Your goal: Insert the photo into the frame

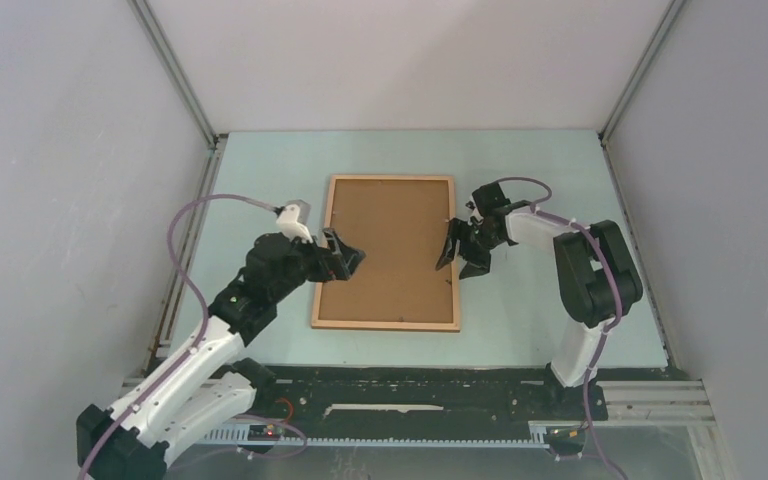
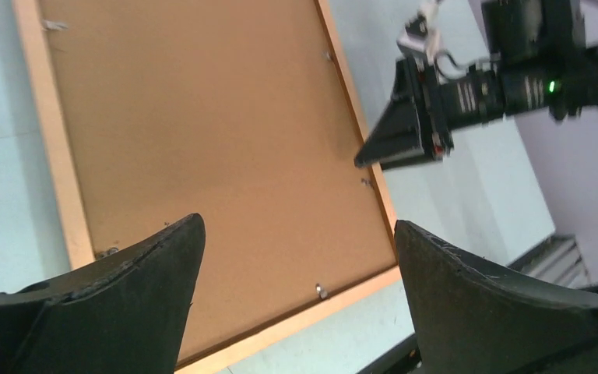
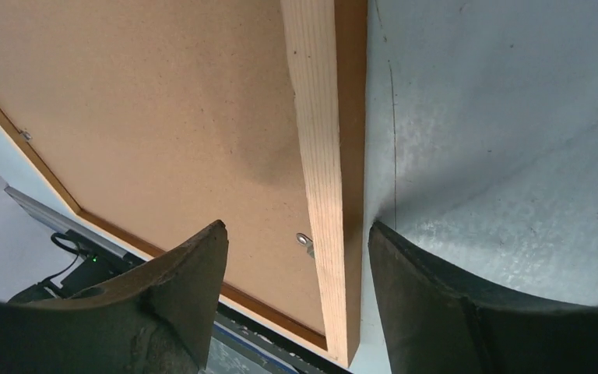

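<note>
The frame (image 1: 388,181) lies back-up at the middle of the table, with a plain brown backing board (image 1: 388,250) set inside it. The photo is out of view. My left gripper (image 1: 345,256) hovers open over the frame's left part; its wrist view shows board (image 2: 202,117) and rail (image 2: 53,148) between empty fingers (image 2: 297,224). My right gripper (image 1: 456,265) straddles the frame's right rail (image 3: 319,117). Its jaws (image 3: 297,226) stand apart, one finger over the board (image 3: 148,101) and one just outside the rail on the table.
Small metal tabs (image 3: 304,240) sit along the frame's inner edge. Pale green tabletop (image 1: 540,330) surrounds the frame, with grey walls on three sides. A black rail (image 1: 410,385) runs along the near edge by the arm bases.
</note>
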`<state>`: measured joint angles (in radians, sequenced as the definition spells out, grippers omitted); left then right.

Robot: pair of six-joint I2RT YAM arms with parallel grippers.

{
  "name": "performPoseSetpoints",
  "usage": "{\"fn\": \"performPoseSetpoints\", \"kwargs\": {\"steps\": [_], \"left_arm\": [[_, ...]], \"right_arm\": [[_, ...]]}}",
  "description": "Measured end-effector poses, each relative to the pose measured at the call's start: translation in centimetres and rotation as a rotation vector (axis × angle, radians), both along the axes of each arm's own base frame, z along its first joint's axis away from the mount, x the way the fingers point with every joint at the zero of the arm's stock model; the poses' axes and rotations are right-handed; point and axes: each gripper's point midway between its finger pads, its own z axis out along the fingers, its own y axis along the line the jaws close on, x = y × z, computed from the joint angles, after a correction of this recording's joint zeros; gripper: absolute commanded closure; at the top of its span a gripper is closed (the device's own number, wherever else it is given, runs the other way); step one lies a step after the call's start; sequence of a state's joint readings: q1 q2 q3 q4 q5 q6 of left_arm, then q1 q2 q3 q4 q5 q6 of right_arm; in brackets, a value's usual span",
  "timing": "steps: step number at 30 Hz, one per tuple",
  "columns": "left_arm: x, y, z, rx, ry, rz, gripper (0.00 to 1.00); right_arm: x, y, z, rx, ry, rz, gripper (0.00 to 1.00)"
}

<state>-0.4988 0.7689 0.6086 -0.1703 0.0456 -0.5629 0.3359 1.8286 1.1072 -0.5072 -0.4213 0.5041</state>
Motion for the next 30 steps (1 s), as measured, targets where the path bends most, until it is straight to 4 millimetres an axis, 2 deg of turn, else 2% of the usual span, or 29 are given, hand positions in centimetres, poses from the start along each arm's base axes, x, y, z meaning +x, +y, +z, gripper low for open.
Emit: {"fn": "performPoseSetpoints", "kwargs": {"steps": [5,9,13,17,21,24,27,30], "left_arm": [[-1.1,-2.4,-2.3,0.071,0.045,-0.106,0.00],[-1.3,-2.8,-4.1,0.134,0.085,-0.139,0.00],[-1.4,-3.5,-4.5,0.180,0.092,-0.179,0.00],[-1.2,-3.6,-4.5,0.198,0.088,-0.180,0.00],[-0.8,-2.7,-5.0,0.236,0.112,-0.130,0.00],[0.3,-1.7,-4.9,0.254,0.157,-0.075,0.00],[2.3,0.6,-5.1,0.226,0.212,0.035,0.00],[3.1,2.6,-5.7,0.192,0.264,0.104,0.00]], "right_arm": [[-0.3,0.2,-0.2,-0.009,0.021,0.007,0.41],[-0.4,-0.3,-0.7,-0.054,0.019,0.002,0.56],[-0.4,-1.1,-1.2,-0.108,0.017,-0.009,0.68],[-0.4,-1.2,-1.2,-0.118,0.012,-0.003,0.85],[-0.2,-1.5,-1.2,-0.130,0.003,0.001,1.00],[-0.1,-1.6,-1.2,-0.130,0.002,0.001,1.00],[-0.1,-1.6,-1.2,-0.123,0.000,0.011,1.00],[-0.1,-1.7,-1.1,-0.117,-0.005,0.021,1.00]]}}
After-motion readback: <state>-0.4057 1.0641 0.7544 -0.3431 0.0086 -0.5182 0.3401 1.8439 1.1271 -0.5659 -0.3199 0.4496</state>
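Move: The stretch of the frame's right side that the right hand goes for is already between its open fingers, level ahead, about 1 cm to the right and 1 cm below. A metal clip sits about 2 cm back, and the frame's near right corner is some 14 cm back and 1 cm right. From the left hand, the middle of the frame's left side is roughly 9 cm ahead, 7 cm left and 18 cm down; the right-side stretch is about 4 cm ahead, 20 cm right. The right fingers close from three-quarters open and pinch the frame's right side, one pad on its inner face and one on its outer, while the hand eases about 2 cm right and 1 cm down and tilts steeper, then keeps its grip. Above the board, the left hand sinks nearly 6 cm, first drifting right and back, then swinging left and forward towards the frame's left side, tipping down some 15 degrees with fingers wide open. ##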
